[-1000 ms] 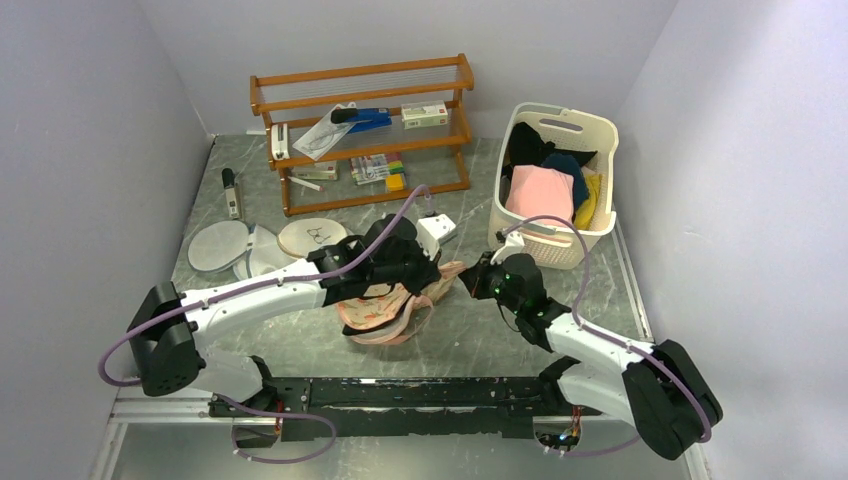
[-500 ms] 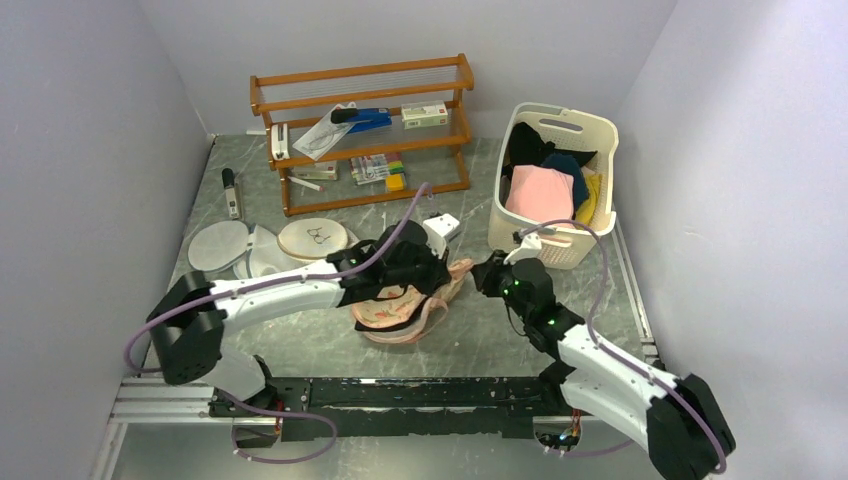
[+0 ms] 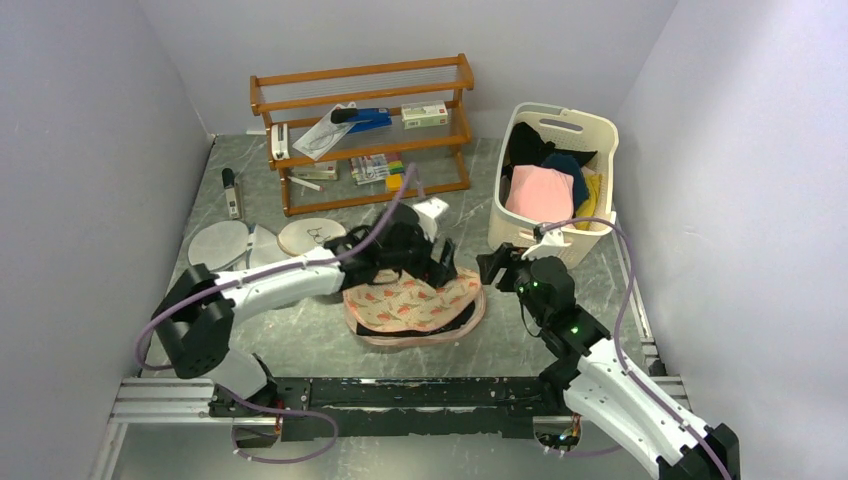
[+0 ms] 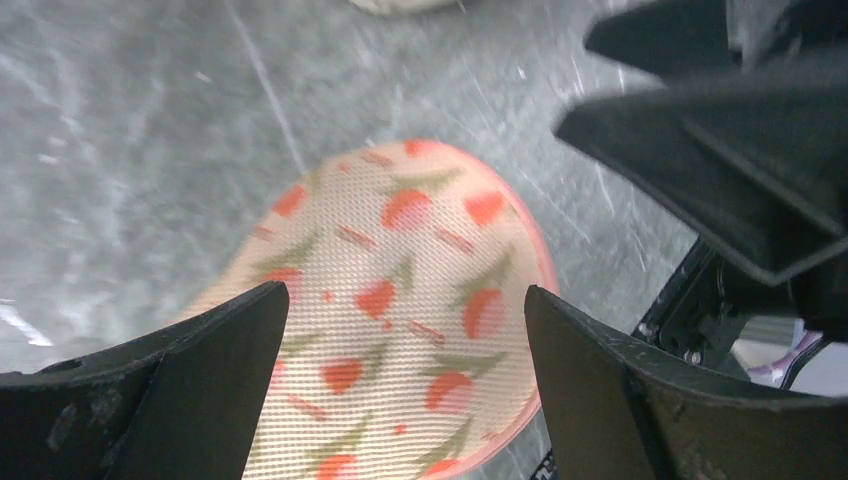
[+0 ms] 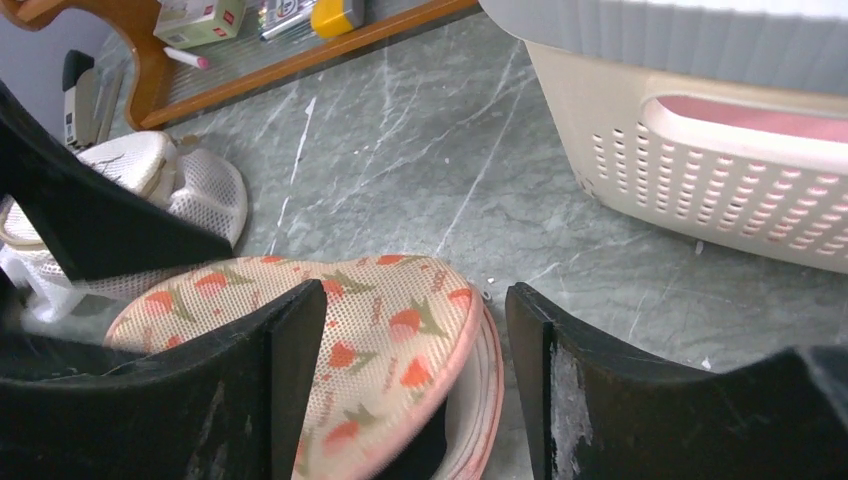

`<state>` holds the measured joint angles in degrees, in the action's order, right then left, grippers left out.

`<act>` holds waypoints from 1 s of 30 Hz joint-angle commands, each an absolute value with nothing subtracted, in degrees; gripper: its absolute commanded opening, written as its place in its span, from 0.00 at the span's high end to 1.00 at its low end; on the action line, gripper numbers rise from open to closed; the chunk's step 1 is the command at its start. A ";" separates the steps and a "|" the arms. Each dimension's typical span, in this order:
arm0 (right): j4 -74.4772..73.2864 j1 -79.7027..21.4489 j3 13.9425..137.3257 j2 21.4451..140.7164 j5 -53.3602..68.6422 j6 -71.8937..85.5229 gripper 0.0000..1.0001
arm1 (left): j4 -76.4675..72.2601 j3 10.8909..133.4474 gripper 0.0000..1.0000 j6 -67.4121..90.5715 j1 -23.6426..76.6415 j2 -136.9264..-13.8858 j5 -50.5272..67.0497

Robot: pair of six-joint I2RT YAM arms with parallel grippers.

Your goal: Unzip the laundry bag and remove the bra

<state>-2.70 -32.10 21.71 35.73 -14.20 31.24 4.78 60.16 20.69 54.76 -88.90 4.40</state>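
Note:
The peach-pink laundry bag (image 3: 415, 305) with orange-red leafy print lies flat on the table between the two arms. Its near-right edge gapes, and something black (image 5: 425, 450) shows in the gap; I cannot tell whether it is the bra. My left gripper (image 3: 440, 262) hovers open over the bag's far edge, and the printed mesh (image 4: 400, 330) shows between its fingers (image 4: 200, 390), untouched. My right gripper (image 5: 415, 385) is open just right of the bag (image 5: 370, 330), holding nothing.
A cream laundry basket (image 3: 590, 225) full of clothes stands at the right, close to the right gripper (image 3: 497, 268). Round white mesh bags (image 3: 220, 245) lie at the left of the bag. A wooden shelf (image 3: 360, 130) stands at the back.
Both grippers have opened and let go of the laundry bag. It has dropped from a bunched, lifted state to lie spread flat. The right gripper has drawn back from it.

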 commanded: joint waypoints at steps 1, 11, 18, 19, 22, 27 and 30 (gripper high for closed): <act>-3.52 -32.21 24.56 36.72 -12.13 28.12 0.32 | 7.02 65.27 0.00 17.59 46.79 -83.14 11.36; -4.96 -32.26 29.48 41.17 -5.99 21.58 0.19 | 14.59 80.69 0.00 16.82 33.58 -78.49 10.06; -5.81 -33.15 31.72 47.33 1.73 17.85 0.14 | 11.54 75.68 0.01 15.87 26.94 -74.34 12.47; -5.41 -33.71 31.50 47.95 2.46 18.13 0.14 | 11.06 74.44 0.01 15.05 26.63 -73.44 12.19; -4.18 -37.27 31.58 50.15 3.09 18.23 0.13 | 10.11 71.60 0.01 12.82 26.42 -70.89 9.86; -6.28 -51.61 36.29 57.99 -4.92 14.47 0.12 | 8.65 69.45 0.01 12.94 24.19 -67.07 7.00; -8.53 -58.84 39.81 63.53 -8.56 11.73 0.12 | 6.87 67.34 0.01 13.67 22.48 -64.58 5.67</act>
<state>-6.11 -51.48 35.07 58.76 -2.70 16.49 11.60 69.12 14.09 24.86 -68.73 8.67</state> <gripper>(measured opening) 0.879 0.991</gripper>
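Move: The unzipped laundry bag, its black contents showing along the near edge, is what the right hand goes for: its middle lies about 14 cm to the left, 4 cm back and 12 cm below. The basket stands some 13 cm to the right and 15 cm ahead of that hand; the round mesh bag is about 32 cm left and 8 cm ahead. From the left hand, the laundry bag's middle lies roughly 6 cm left, 5 cm back and 10 cm below. Empty and wide open, the left hand clears away from the laundry bag, going up and forward, then mostly left, ending about 19 cm higher and 18 cm to the left. The right hand first creeps slightly left and up, then swings left, back and a little down over the bag, about 13 cm to the left, turning counter-clockwise as its fingers open further. ##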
